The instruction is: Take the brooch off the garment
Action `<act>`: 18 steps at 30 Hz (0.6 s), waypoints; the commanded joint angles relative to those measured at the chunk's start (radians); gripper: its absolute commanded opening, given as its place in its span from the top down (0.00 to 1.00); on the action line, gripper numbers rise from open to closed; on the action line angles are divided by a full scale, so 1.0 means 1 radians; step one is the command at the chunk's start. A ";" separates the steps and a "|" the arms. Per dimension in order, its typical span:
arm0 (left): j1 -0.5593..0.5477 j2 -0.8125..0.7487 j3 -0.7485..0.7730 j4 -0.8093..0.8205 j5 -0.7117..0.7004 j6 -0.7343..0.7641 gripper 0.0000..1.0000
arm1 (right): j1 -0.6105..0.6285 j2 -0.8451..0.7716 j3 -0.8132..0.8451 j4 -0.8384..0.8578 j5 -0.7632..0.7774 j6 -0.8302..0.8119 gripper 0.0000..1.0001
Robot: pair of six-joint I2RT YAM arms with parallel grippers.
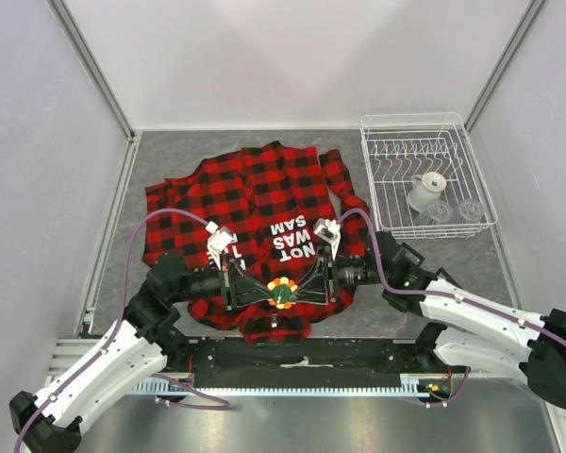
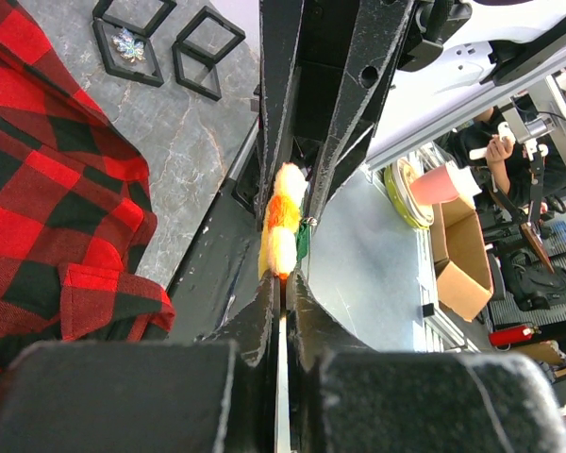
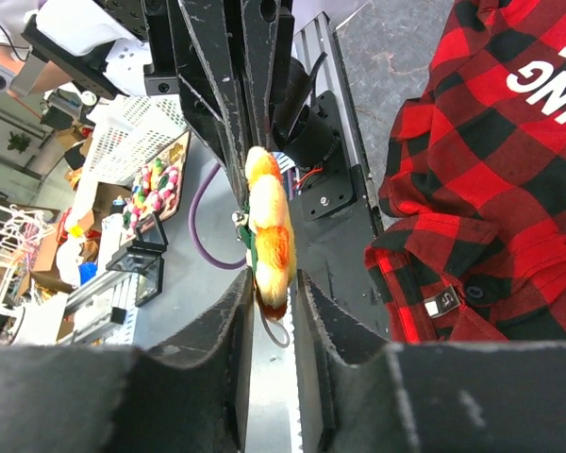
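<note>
The garment (image 1: 255,193) lies spread on the grey table, white lettering up; it also shows in the wrist views (image 2: 47,189) (image 3: 491,160). The brooch (image 1: 282,293), yellow, orange and green, hangs over the shirt's near hem between both grippers. My left gripper (image 1: 270,294) comes from the left and is shut on the brooch (image 2: 283,222), pinching its near end at the fingertips (image 2: 285,280). My right gripper (image 1: 295,291) comes from the right. Its jaws (image 3: 274,288) stand apart around the brooch's (image 3: 269,226) other end, with a gap on one side. No cloth clings to the brooch in the wrist views.
A white wire dish rack (image 1: 429,142) stands at the back right with a white cup and clear glasses inside. Black square frames (image 2: 208,52) lie on the table right of the shirt. A black and metal rail (image 1: 302,363) runs along the near edge.
</note>
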 commanded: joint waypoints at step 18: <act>-0.002 0.009 0.207 -0.319 -0.301 0.150 0.15 | -0.012 -0.129 0.141 -0.709 0.749 -0.054 1.00</act>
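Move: The brooch, held in the left fingertips, lies about 2 cm to the right of the left hand and 2 cm to the left of the right hand, level with both; the right fingers stand part open around its edge. Some 20 cm below is the garment: its folded collar roughly 4 cm back from the right hand and 4 cm to its left, its white lettering about 17 cm ahead. The jewelled frame stands some 27 cm to the right and 11 cm ahead of that hand. Staying almost in place at first, the right fingers shut on the brooch while the left keeps holding it; then the left opens wide and backs off about 2.5 cm, mostly forward, turning slightly counter-clockwise. With increasing speed the right hand carries the brooch forward, right and down, some 7 cm in all, swinging its wrist clockwise by 20–25 degrees and rolling its left side down. ##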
